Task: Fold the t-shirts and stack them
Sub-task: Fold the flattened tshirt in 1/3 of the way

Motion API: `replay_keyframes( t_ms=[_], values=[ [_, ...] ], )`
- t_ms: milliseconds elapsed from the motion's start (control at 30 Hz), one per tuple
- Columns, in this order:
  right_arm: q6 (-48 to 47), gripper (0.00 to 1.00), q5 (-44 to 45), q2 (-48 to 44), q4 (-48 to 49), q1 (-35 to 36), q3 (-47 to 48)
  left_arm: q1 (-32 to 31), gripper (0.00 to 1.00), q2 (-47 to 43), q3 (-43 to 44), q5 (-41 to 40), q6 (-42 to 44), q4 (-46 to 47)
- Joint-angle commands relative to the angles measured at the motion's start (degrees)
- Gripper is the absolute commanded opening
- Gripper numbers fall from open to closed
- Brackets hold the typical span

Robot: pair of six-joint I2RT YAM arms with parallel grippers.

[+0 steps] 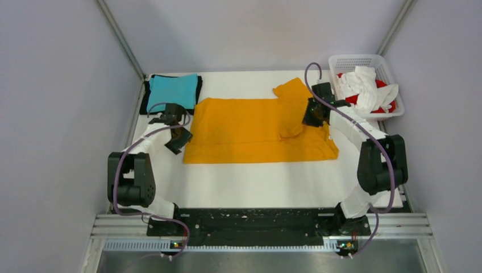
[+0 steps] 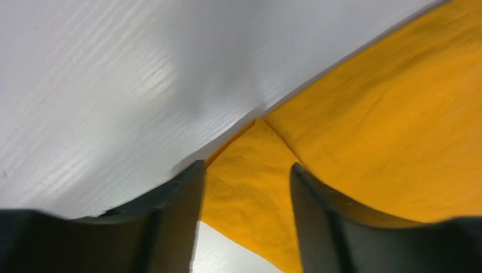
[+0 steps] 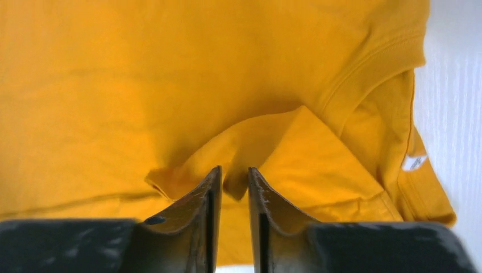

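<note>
The orange-yellow t-shirt [image 1: 250, 128] lies spread flat in the middle of the table, with its right sleeve part folded inward. My right gripper [image 1: 311, 115] is opening over a fold of that cloth near the collar; the fold shows between the jaws in the right wrist view [image 3: 234, 170]. My left gripper [image 1: 181, 136] is at the shirt's left edge. It is open [image 2: 247, 168], with a corner of the orange-yellow t-shirt [image 2: 250, 187] lying between the fingers. A folded teal t-shirt [image 1: 172, 91] lies on a black t-shirt [image 1: 146, 96] at the back left.
A white lattice basket [image 1: 392, 71] stands at the back right and holds crumpled white [image 1: 361, 85] and red [image 1: 389, 96] shirts. The white table surface [image 1: 256, 182] runs in front of the orange-yellow shirt. Grey walls enclose both sides.
</note>
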Motion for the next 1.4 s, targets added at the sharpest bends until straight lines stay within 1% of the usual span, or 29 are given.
replay_keyframes(
  t_ms=[0,33,67,133,167,233,300,333,400,433,533,667,800,900,1000,1133,1167,1267,1367],
  values=[
    [3.50,0.36,5.38,6.72,6.74,-2.62,6.16,0.91,0.69,2.34,6.33,-2.12,0.54,1.59],
    [4.17,0.47,4.81,8.02,7.57,-3.04,7.13,0.90,0.78,2.62,7.44,-1.54,0.78,1.33],
    [4.17,0.54,3.50,8.97,8.30,-3.28,8.12,0.89,0.86,2.64,8.29,-1.12,1.06,1.00],
    [3.78,0.64,1.02,9.05,9.20,-3.26,8.51,0.87,0.96,2.15,9.21,-0.86,1.67,0.26],
    [3.26,0.68,0.03,8.31,9.71,-3.25,7.17,0.89,0.98,1.50,9.24,-0.93,1.82,-0.27],
    [2.19,0.76,-0.61,5.65,10.30,-3.27,3.91,0.87,0.99,0.44,8.90,-0.98,2.28,-1.56],
    [0.98,0.81,-3.05,1.75,10.78,-3.24,-0.66,0.88,0.99,-0.55,8.13,-0.12,3.09,-2.35],
    [0.79,0.82,-5.84,-0.02,11.99,-3.26,-3.35,0.89,0.99,-1.06,7.58,0.71,3.87,-2.27],
    [1.38,0.95,-12.09,-2.63,15.88,-3.07,-8.97,0.81,0.99,-1.74,6.16,3.55,5.04,-1.24],
    [1.70,0.96,-14.93,-3.11,17.34,-2.70,-11.01,0.81,0.99,-1.95,5.56,5.03,5.55,-0.65],
    [1.90,0.98,-17.28,-2.05,18.61,-0.73,-13.21,0.74,0.99,-2.66,3.98,9.64,6.33,1.22],
    [2.16,0.98,-18.10,2.25,22.17,2.08,-11.64,0.09,0.99,-4.80,2.21,11.39,7.26,4.46],
    [2.01,0.98,-16.89,9.75,22.91,4.99,-4.24,-0.70,0.99,-5.78,1.60,12.66,8.30,6.40],
    [1.52,0.98,-13.02,13.81,22.82,6.24,2.08,-1.02,0.99,-5.71,1.60,12.81,8.56,6.46],
    [0.93,0.98,-10.12,17.13,20.73,6.66,7.59,-1.44,0.99,-5.56,1.75,12.80,8.83,6.74],
    [-0.50,0.98,-7.54,17.40,19.31,6.89,9.22,-2.12,0.99,-4.93,2.40,12.80,9.37,7.12],
    [-0.88,0.98,-6.97,17.00,19.06,6.89,8.92,-2.40,0.99,-4.54,2.66,14.61,9.56,7.34],
    [-1.45,0.98,-6.48,14.94,18.45,6.88,6.37,-3.57,0.99,-2.81,3.52,15.80,9.78,8.31],
    [-1.57,0.98,-4.83,11.03,18.45,6.95,1.47,-5.46,0.99,-0.34,4.63,17.09,10.05,10.18]
  ],
)
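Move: Some 7 cm to the right hand's left, roughly 2 cm back and 7 cm below, lies the rumpled folded-over sleeve of the orange t-shirt. The far sleeve is about 14 cm ahead of that hand and 6 cm left, and the near fold edge some 13 cm back and level sideways. For the left hand, the flap's left corner lies about 1 cm ahead, 2 cm right and 3 cm below; the folded stack is roughly 23 cm ahead and 4 cm left. Opening wide as it leaves the sleeve, the right hand dips forward about 5 cm, draws back, then swings left and lower over the rumpled fold and runs forward again, ending roughly 10 cm left and 6 forward. The left fingers finish spreading; that hand rises 4 cm off the flap's corner with a short forward nudge, then slides right about 6 cm above the flap, turning clockwise. ##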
